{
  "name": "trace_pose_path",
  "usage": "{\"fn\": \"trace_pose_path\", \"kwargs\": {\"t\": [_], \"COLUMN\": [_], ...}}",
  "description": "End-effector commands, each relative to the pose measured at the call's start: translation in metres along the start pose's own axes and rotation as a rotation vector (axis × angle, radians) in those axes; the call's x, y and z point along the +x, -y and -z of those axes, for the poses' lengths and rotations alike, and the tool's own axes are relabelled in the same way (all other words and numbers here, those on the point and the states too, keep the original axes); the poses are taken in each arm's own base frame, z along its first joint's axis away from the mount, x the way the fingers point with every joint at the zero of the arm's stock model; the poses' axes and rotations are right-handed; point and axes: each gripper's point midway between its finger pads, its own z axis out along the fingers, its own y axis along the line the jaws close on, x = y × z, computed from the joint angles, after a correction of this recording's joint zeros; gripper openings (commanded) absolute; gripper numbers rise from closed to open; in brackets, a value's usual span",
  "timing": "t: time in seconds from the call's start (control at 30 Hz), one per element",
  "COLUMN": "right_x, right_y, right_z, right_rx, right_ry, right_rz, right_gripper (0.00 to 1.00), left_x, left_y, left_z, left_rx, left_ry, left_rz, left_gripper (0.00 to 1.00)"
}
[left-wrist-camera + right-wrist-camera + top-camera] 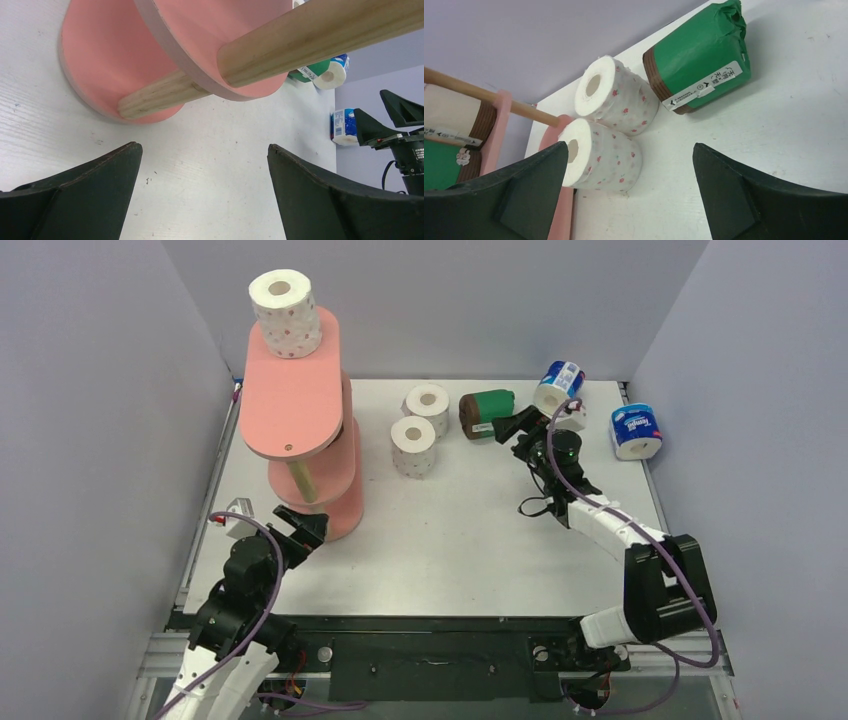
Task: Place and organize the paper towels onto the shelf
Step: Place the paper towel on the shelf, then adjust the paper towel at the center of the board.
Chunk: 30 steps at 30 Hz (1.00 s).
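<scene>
The pink shelf [292,405] stands at the left with a red-dotted white roll [285,312] on its top board. Two more dotted rolls [428,403] [413,446] stand on the table, and a green-wrapped roll [487,413] lies beside them. Two blue-white rolls [558,387] [636,430] sit at the back right. My right gripper [515,425] is open just right of the green roll [699,65], facing the dotted rolls [616,97] [601,159]. My left gripper [312,527] is open and empty by the shelf's base [107,55].
Another green-wrapped roll [446,145] shows between the shelf boards in the right wrist view. Wooden posts [320,35] join the boards. Grey walls close in the table [470,530] on three sides.
</scene>
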Motion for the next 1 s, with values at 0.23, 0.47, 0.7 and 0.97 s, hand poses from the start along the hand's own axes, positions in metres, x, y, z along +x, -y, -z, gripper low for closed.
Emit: {"fn": "trace_pose_path", "kwargs": {"t": [0.23,0.47,0.7,0.97], "right_x": [-0.089,-0.094,-0.080,-0.050], "right_y": [0.020,0.046,0.061,0.066], "right_z": [-0.078,-0.130,-0.158,-0.178], "right_rx": [0.013,0.024,0.020,0.013], "right_ry": [0.155,0.117,0.051,-0.046], "right_rz": [-0.017,-0.031,-0.039,-0.018], "right_gripper": [0.89,0.89,0.89,0.89], "left_x": [0.006,0.011,0.009,0.008], "left_y": [0.008,0.005,-0.004,-0.001], "left_z": [-0.003,-0.001,0.005,0.006], "left_rx": [0.034,0.031,0.003,0.003], "left_ry": [-0.024,-0.037,-0.026,-0.030], "left_rz": [0.026,0.068,0.058,0.058], "left_gripper": [0.96,0.96,0.96,0.96]}}
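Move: The green roll, lying on its side, is about 16 cm ahead of the right hand, 2 cm to its left and some 14 cm below. The blue roll stands about 25 cm ahead and 16 cm right of that hand; of the two white rolls, the farther is 17 cm ahead and 17 cm left, the nearer 5 cm ahead and 20 cm left, all similarly low. From the left hand, the green roll lies roughly 36 cm ahead, 35 cm right and 12 cm down. Towards the green roll and the gap between it and the blue roll, the empty right hand reaches about 18 cm forward, swinging right and then easing slightly back left, some 5 cm right overall. It lifts a little on the way, then sinks to end about 5 cm lower, slowing, fingers still wide open and pointing mostly forward. ##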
